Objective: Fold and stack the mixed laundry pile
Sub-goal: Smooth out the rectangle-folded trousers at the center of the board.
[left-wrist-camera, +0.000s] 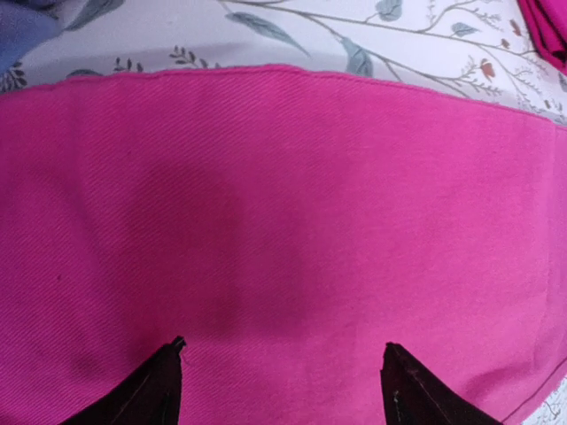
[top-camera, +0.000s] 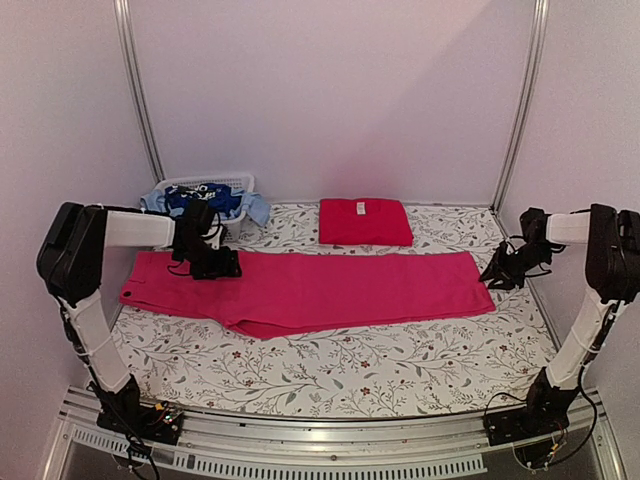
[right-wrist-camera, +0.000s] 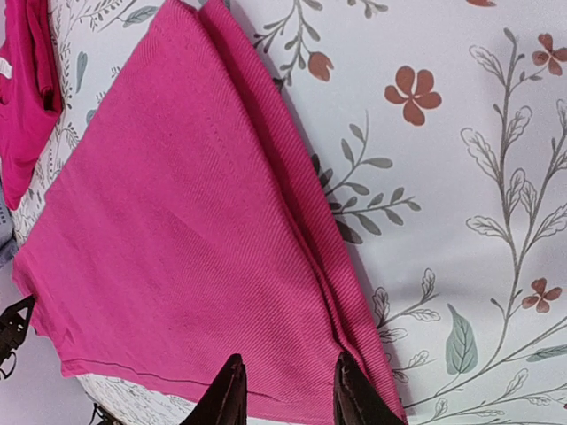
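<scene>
A long pink-magenta garment (top-camera: 310,288) lies flat across the floral table, folded lengthwise. My left gripper (top-camera: 215,263) hovers low over its left end. In the left wrist view that gripper (left-wrist-camera: 283,354) stands open, its fingertips (left-wrist-camera: 175,347) wide apart above smooth pink cloth (left-wrist-camera: 283,212) with nothing between them. My right gripper (top-camera: 500,270) is at the garment's right end. In the right wrist view it (right-wrist-camera: 286,361) is partly open over the hem (right-wrist-camera: 177,266), one fingertip (right-wrist-camera: 344,365) against the folded edge. A folded red piece (top-camera: 365,222) lies behind. Blue laundry (top-camera: 205,198) fills the basket.
The white slatted basket (top-camera: 238,182) stands at the back left corner against the wall. The floral tablecloth (top-camera: 330,365) shows in front of the pink garment. Metal posts (top-camera: 140,90) rise at both back corners, and the walls close in on either side.
</scene>
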You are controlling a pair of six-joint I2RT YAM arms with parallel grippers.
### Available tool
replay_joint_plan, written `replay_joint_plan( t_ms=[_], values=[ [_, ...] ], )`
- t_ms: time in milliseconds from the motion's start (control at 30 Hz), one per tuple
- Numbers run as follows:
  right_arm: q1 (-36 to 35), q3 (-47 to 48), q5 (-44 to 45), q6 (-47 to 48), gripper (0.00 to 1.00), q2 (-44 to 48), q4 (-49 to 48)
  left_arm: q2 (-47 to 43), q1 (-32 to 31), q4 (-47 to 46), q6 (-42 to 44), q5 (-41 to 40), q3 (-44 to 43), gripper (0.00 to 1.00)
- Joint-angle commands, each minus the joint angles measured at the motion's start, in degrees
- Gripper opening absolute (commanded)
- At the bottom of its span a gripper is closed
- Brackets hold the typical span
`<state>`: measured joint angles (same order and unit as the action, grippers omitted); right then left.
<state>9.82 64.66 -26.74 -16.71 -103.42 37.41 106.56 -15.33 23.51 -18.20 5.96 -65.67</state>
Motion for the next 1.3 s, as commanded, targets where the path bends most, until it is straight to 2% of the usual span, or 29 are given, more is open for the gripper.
replay_joint_plan(
  t_ms=[0,167,400,533,633,700,967,1133,1267],
  values=[
    [-0.63,0.39,4.38,3.25,0.32,-0.31,1.61,-4.18,-4.37,0.55,3.45,1.30,-2.58,0.77],
    [-1.82,0.51,7.68,4.57,0.29,-1.45,1.05,-3.43,-8.70,1.71,3.76,0.08,-4.78,0.78],
    [-3.79,1.88,10.17,5.05,0.24,-5.02,1.09,-2.57,-10.28,2.68,3.48,-1.21,-5.70,0.78],
    [-4.65,2.41,11.23,5.51,0.15,-5.78,1.35,-2.75,-10.39,3.34,3.92,-1.89,-6.31,0.78],
    [-5.20,2.88,11.51,5.51,0.03,-5.10,2.31,-3.09,-10.74,3.74,4.51,-2.13,-6.19,0.78],
    [-5.25,3.05,11.69,5.46,0.00,-4.06,2.98,-3.75,-11.50,3.70,5.80,-2.39,-5.86,0.79],
    [-5.25,5.32,12.59,4.72,0.00,1.69,6.53,-11.96,-17.55,-1.80,15.43,-0.48,1.55,0.80],
    [-4.96,4.71,13.42,4.25,0.00,4.26,7.28,-18.26,-18.16,-6.96,17.46,3.35,7.28,0.81],
    [-4.26,2.93,13.54,4.31,0.00,3.79,7.00,-19.61,-20.36,-6.98,22.24,4.18,8.79,0.81]
  ],
)
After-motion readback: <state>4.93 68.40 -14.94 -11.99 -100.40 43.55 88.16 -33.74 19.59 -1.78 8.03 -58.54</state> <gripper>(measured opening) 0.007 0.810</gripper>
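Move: The right hand hovers at the right end of the trousers: the upper layer's hem, near its near corner, lies some 3 cm below and 1 cm to its right. The folded red cloth is about 24 cm ahead and 27 cm to its left. From the left hand, just above the trousers' left part, the sagging near edge lies roughly 20 cm back, 5 cm right and 2 cm below; the basket stands some 20 cm ahead, 10 cm left. The right fingers shut and pinch the upper layer's hem: that hand first sinks some 2.5 cm while the wrist brings the fingers closer to vertical, then rises about 4.5 cm with the hem. Meanwhile the wide-open left hand lifts away to the right, pauses, then goes farther right, back and up towards the near edge, turning some 30 degrees clockwise. ##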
